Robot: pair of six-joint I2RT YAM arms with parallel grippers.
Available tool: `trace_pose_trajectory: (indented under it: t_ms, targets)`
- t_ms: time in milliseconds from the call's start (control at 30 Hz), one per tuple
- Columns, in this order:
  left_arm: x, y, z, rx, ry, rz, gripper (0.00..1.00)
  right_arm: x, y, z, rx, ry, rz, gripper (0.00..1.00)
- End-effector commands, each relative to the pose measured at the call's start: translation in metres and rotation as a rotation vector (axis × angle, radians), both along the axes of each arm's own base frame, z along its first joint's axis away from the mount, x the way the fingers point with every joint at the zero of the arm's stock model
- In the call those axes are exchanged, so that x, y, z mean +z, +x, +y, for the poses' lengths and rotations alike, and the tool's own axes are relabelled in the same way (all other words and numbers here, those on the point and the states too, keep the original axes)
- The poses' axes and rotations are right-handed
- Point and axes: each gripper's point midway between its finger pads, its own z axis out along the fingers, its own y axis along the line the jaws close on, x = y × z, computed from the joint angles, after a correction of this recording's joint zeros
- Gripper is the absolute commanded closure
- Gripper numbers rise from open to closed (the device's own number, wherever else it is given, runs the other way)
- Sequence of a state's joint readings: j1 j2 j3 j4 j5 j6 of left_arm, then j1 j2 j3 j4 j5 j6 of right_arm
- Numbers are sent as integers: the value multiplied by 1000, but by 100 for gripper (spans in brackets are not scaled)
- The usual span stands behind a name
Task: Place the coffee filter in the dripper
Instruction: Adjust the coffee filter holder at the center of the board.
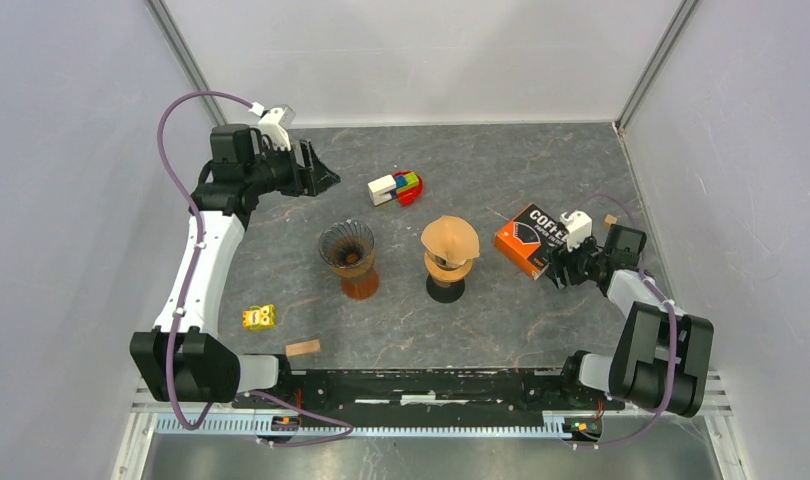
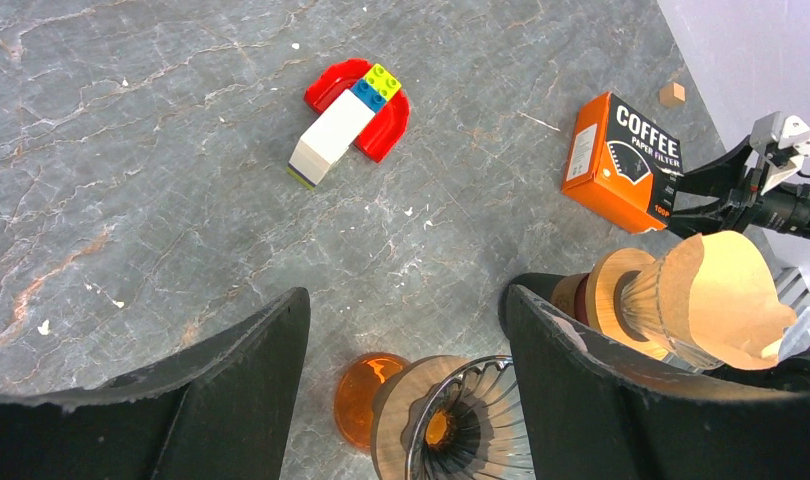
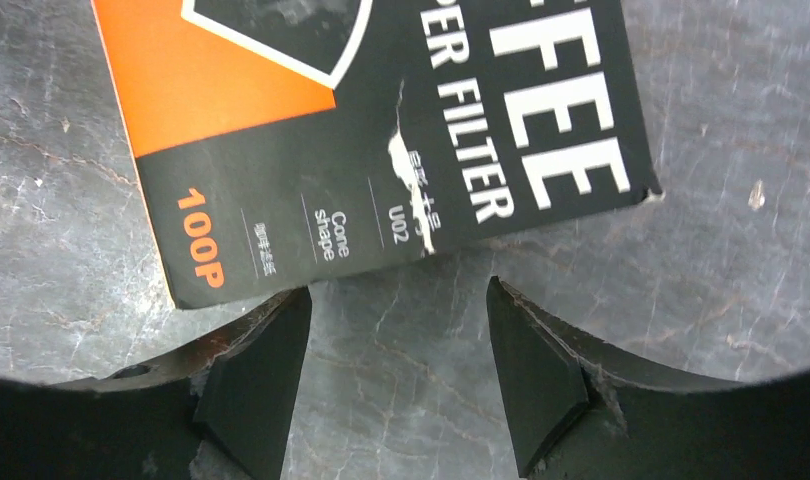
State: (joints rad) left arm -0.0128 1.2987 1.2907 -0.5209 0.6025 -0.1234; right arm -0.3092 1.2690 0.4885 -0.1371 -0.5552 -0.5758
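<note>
A brown paper coffee filter (image 1: 451, 240) (image 2: 726, 295) sits cone-down in a wood-collared dripper (image 1: 447, 268) (image 2: 621, 295) on a black base at mid-table. To its left a second ribbed glass dripper (image 1: 346, 248) (image 2: 471, 425) stands empty on an amber base. My left gripper (image 1: 326, 180) (image 2: 405, 300) hovers open at the back left, above and behind the empty dripper. My right gripper (image 1: 559, 272) (image 3: 396, 300) is open and low, holding nothing, its tips at the near edge of the orange and black coffee filter box (image 1: 529, 240) (image 3: 381, 130).
A toy of red, white, yellow and blue blocks (image 1: 396, 187) (image 2: 349, 120) lies at the back. A yellow toy (image 1: 259, 317) and a wooden block (image 1: 302, 348) lie near front left. A small wooden cube (image 1: 610, 220) (image 2: 671, 93) sits by the right wall.
</note>
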Motion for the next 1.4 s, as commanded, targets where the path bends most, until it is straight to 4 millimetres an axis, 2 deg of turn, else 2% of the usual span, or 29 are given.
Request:
trace_pose_trajectory:
  t_ms: [0,200,433,600,667,833,1167,1367]
  targets:
    - [12,1,-4,7,-34,-30,21,14,23,6,107,-9,-143,28]
    - [7,5,-3,21,-39,-14,21,7,35,2,139,-14,-153,28]
    - [4,8,0,33,-24,-13,21,11,57,5,187,47,-147,28]
    - [0,10,0,34,-22,-3,21,8,70,4,178,87,-105,34]
    - [-1,10,1,35,-16,-5,21,7,74,5,183,102,-93,38]
    - [-4,12,0,33,-16,4,21,2,81,13,224,126,-53,55]
    - [-4,11,1,34,-9,-6,21,9,83,20,266,135,-79,99]
    - [-4,11,1,34,-9,-5,21,14,80,18,284,98,-111,100]
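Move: The coffee filter box lies just in front of the open right hand, its middle about 8 cm ahead, 5 cm to the left and roughly level. The dripper on its stand, paper already in it, is some 28 cm to the hand's left and 4 cm back, its middle about 7 cm higher. A small wooden block lies about 14 cm ahead and 15 cm right, about 1 cm lower. From the left hand the box is around 48 cm right, 1 cm ahead and 26 cm down. Forward and low over the table the right hand goes, about 7.5 cm towards the coffee filter box's near right side, easing slightly left late on and turning some 10 to 15 degrees counter-clockwise to square up to it. The wide-open fingers shut fully on the way, beside the box and not around it, and end with their tips against that side, pushing the box along. ##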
